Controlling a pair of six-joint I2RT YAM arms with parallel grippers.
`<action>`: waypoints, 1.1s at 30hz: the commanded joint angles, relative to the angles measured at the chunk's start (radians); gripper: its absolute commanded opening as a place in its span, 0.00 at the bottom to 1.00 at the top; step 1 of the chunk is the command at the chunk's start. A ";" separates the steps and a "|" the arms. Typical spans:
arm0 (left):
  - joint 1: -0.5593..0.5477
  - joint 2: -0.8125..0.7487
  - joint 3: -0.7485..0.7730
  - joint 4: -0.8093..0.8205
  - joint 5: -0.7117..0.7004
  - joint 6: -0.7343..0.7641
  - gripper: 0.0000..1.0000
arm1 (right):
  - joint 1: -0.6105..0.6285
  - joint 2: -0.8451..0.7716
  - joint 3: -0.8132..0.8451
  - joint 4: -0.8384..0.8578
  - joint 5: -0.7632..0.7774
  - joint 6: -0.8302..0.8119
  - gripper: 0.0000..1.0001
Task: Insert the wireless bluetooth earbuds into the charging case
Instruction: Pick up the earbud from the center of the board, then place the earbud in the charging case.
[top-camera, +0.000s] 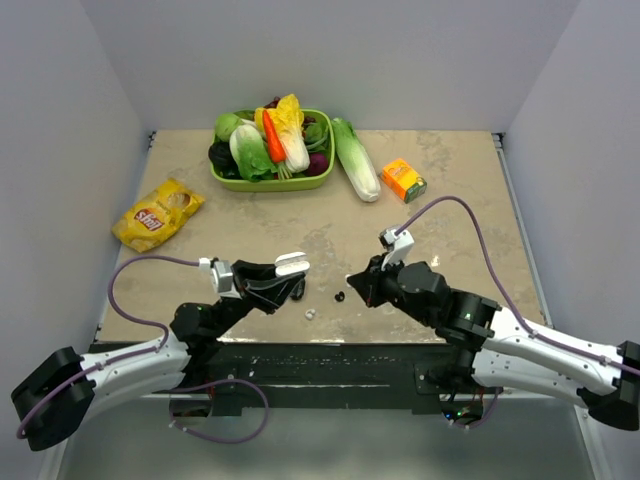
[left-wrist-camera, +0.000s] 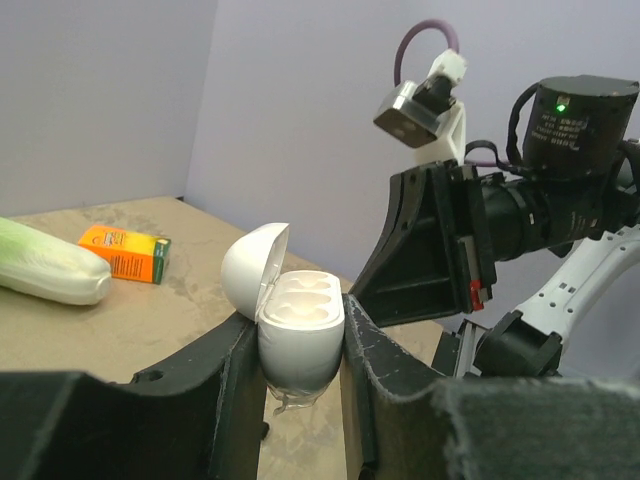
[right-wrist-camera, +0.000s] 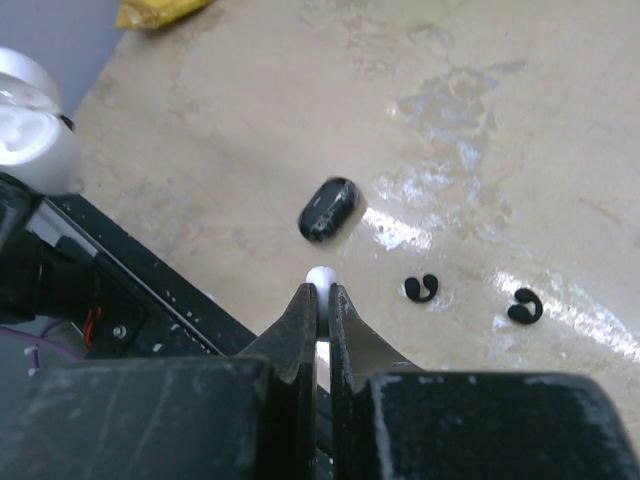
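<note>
My left gripper (left-wrist-camera: 300, 400) is shut on the white charging case (left-wrist-camera: 300, 340) and holds it upright with the lid (left-wrist-camera: 252, 268) swung open; both sockets show empty. In the top view the case (top-camera: 292, 263) sits just left of the table's front middle. My right gripper (right-wrist-camera: 322, 295) is shut on a white earbud (right-wrist-camera: 320, 276), well above the table. A glossy black case (right-wrist-camera: 328, 208) lies just beyond its tips, seen from above as a dark speck (top-camera: 339, 296). Another small white bud (top-camera: 309, 313) lies near the front edge.
Two tiny black hook-shaped pieces (right-wrist-camera: 421, 288) (right-wrist-camera: 524, 306) lie right of the right gripper's tips. A green basket of vegetables (top-camera: 222, 176), a cabbage (top-camera: 356, 160) and an orange box (top-camera: 404, 180) stand at the back. A yellow chip bag (top-camera: 157, 213) lies at left.
</note>
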 joint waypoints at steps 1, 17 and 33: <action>-0.007 0.015 -0.070 0.119 0.003 -0.051 0.00 | 0.002 0.059 0.097 0.002 0.040 -0.124 0.00; -0.007 0.164 -0.114 0.337 0.045 0.010 0.00 | 0.001 -0.004 0.258 -0.041 -0.124 -0.328 0.00; -0.008 0.419 0.007 0.666 0.405 0.027 0.00 | 0.002 -0.111 0.249 -0.096 -0.415 -0.402 0.00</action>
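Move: The right fingers already hold a white earbud; the open white charging case, held by the left hand, is about 11 cm to their left and 6 cm above, roughly level forward. On the table some 18 cm below, a black earbud is 4 cm ahead and 3 cm left, the black case 6 cm ahead and 12 cm left, the other white earbud 9 cm left, level forward. From the left hand, the gripped earbud is about 11 cm right, 1 cm ahead, 6 cm lower. Upward by about 12 cm goes the right hand, first edging slightly forward and left, then drawing back past its start while its fingertips tip up and swing left, each some 20 degrees; it keeps the earbud pinched. The left hand, after a small lift, sinks about 13 cm and shifts right, carrying the case under the earbud's side and rolling left side up as it turns clockwise. ##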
